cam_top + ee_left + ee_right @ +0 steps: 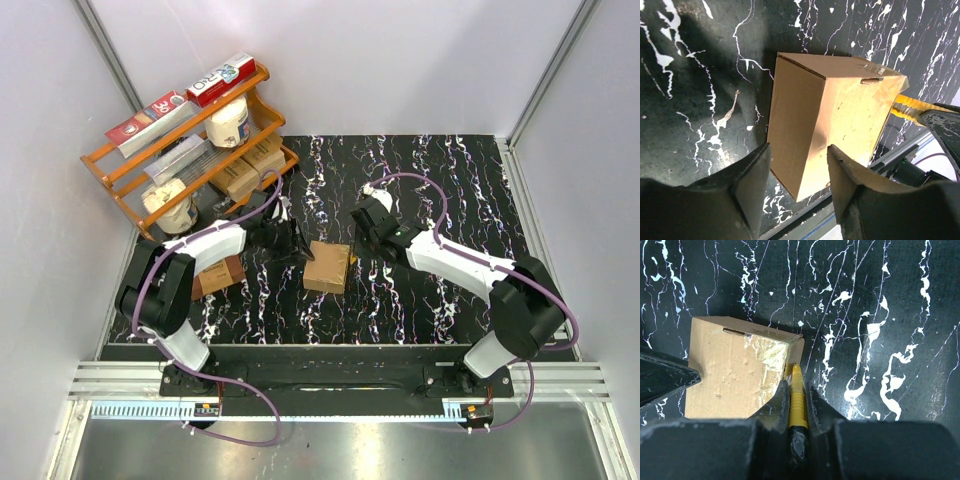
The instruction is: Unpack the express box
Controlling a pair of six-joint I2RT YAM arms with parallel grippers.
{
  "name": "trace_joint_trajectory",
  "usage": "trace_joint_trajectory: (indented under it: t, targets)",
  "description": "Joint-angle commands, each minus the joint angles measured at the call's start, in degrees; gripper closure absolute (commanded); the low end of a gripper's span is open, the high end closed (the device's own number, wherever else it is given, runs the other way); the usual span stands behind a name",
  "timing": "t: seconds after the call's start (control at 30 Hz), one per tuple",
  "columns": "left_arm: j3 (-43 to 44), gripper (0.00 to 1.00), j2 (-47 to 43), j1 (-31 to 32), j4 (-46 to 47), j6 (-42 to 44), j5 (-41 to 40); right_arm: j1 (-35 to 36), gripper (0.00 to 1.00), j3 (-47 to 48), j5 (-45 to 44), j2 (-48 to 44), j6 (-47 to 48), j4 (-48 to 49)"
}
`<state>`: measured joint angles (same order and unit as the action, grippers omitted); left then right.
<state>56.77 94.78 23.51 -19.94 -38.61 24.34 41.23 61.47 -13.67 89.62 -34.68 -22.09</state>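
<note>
The express box, a small light-brown carton with clear tape on its flaps, sits on the black marbled table near the middle. My left gripper hangs at its left side. In the left wrist view its jaws stand open astride the box's near corner, with gaps on both sides. My right gripper is at the box's right side, shut on a yellow utility knife. The knife tip rests against the taped edge of the box. The knife also shows past the box in the left wrist view.
An orange wooden rack at the back left holds toothpaste cartons, jars and flat tan cartons. A darker brown box lies beside the left arm. White walls close in the table on three sides.
</note>
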Motion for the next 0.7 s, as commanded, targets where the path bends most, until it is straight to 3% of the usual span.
trace_joint_trajectory:
  t: [0.0,0.27,0.67]
  targets:
    - [-0.4,0.52,0.8,-0.1,3.7,0.0,4.8,-0.4,1.0,1.7,1.7,-2.3,1.0,2.1]
    - [-1.3,0.68,1.6,-0.1,4.6,-0.7,6.0,-0.4,1.0,3.2,3.9,-3.9,0.4,1.8]
    - [-4.2,0.74,1.7,-1.1,11.3,-2.8,12.0,-0.4,1.0,7.0,6.1,-7.0,0.7,0.6]
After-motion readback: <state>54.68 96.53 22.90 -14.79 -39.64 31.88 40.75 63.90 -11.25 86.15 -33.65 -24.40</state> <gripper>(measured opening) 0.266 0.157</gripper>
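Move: The box lies about 5 cm to the right of the left hand, about 1 cm back, its middle some 4 cm lower, with its near corner edge between the open fingers. The yellow cutter is 10 cm to that hand's right and 1 cm ahead, slightly higher; the brown carton lies 19 cm to its left, level with it and 7 cm lower. From the right hand, which holds the cutter, the box is 6 cm left, 1 cm back and 7 cm down. The box's left upper edge is pinched as the left fingers close from a bit over half open to about a quarter, one on the side face and one on top, while the hand eases some 1.5 cm right and slightly back, rolling about 5 degrees. The right hand keeps its grip on the cutter, edges slightly back and left, then rises about 3.5 cm, lifting the blade from the taped right edge. ##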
